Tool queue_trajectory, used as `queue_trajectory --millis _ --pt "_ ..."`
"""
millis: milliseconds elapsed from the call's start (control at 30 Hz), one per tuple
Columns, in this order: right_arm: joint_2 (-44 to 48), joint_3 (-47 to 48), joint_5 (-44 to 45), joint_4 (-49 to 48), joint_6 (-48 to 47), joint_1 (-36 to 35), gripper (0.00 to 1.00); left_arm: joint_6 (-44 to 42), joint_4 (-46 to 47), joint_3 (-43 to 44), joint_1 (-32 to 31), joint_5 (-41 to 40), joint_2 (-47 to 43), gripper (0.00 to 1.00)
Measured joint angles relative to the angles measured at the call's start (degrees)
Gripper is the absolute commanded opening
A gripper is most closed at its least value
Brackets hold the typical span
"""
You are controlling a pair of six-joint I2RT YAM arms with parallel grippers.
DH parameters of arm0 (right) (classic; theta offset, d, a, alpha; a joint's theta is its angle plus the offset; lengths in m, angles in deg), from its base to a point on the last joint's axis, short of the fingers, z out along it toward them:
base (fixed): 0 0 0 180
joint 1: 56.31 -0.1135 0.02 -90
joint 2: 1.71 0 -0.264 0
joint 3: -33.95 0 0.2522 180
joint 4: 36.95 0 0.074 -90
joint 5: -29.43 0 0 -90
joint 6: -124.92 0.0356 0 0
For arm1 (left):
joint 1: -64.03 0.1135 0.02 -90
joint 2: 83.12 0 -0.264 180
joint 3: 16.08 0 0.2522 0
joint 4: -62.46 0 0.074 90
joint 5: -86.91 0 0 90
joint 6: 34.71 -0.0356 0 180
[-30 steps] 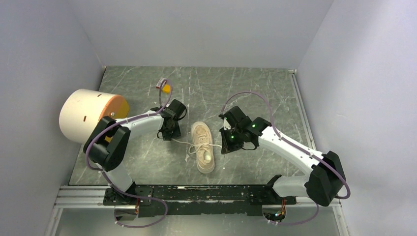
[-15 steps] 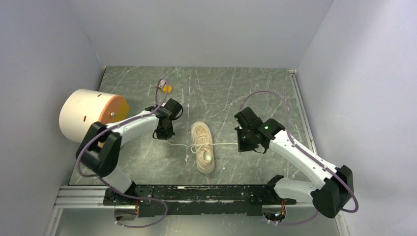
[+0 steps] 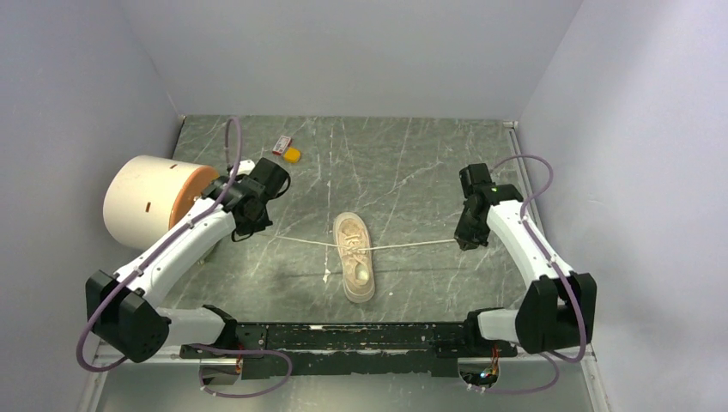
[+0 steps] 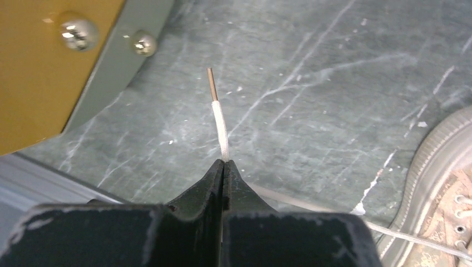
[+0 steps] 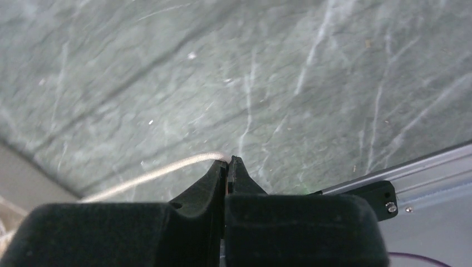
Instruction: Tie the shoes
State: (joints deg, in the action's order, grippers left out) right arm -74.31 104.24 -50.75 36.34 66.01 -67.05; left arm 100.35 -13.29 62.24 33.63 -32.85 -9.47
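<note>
A small cream sneaker (image 3: 354, 256) lies in the middle of the table, toe toward the far edge; its side shows at the right edge of the left wrist view (image 4: 445, 183). Its white laces run out taut to both sides. My left gripper (image 3: 240, 235) is shut on the left lace (image 3: 300, 242) near its end; the lace tip (image 4: 218, 117) pokes past the pinched fingertips (image 4: 222, 167). My right gripper (image 3: 462, 243) is shut on the right lace (image 3: 412, 246), which leaves the fingertips (image 5: 227, 162) toward the left (image 5: 161, 171).
A large cream-and-orange cylinder (image 3: 154, 199) lies at the left, close behind my left arm; its orange face (image 4: 50, 67) fills the left wrist view's upper left. A small orange and red item (image 3: 288, 149) sits at the back. A metal rail (image 5: 401, 172) borders the table's right.
Both grippers have moved outward, the left toward the cylinder and the right toward the right wall. The laces, slack and short before, are now stretched straight out from the shoe.
</note>
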Motion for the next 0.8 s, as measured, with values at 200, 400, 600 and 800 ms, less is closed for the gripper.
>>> queue_trajectory --millis 200,400,600,800 --pt "-2.95 -0.94 5.46 -2.16 2.21 3.65 0.00 3.04 -4.96 0.83 0.70 -2.25 -1.53 0.05" --pt "-5.81 -4.24 7.26 -5.70 5.31 8.31 0.00 3.91 -3.04 -5.46 0.74 0.42 -1.44 0.05" --pt "-5.51 -8.94 3.32 -9.42 9.27 16.48 0.00 4.04 -0.28 -11.89 1.60 3.91 -0.15 0.05" --pt "-6.86 -10.95 2.69 -13.33 10.51 17.16 0.00 4.81 -0.63 -14.01 5.01 4.70 -0.20 0.05"
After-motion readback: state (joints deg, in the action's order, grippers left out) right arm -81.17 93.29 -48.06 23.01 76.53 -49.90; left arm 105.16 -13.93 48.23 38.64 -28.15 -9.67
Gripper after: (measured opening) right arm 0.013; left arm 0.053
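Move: The left gripper holds one lace tip, and the knot at the shoe's laces lies about 21 cm to its right, 3 cm back and 9 cm below. The shoe opening is some 7 cm nearer the base than the knot, and the white drum stands about 24 cm left of the left gripper and 4 cm farther out. From the right gripper, holding the other lace, the knot is about 25 cm left, level in reach, some 4 cm lower. Keep both grippers shut on the lace ends and draw them apart and low, away from the knot. Bring the left one slightly left and up first, then down and back, about 7 cm lower, tipping its fingers steeper; take the right one outward to its right and down, about 7 cm each, turning clockwise some 30 degrees. ##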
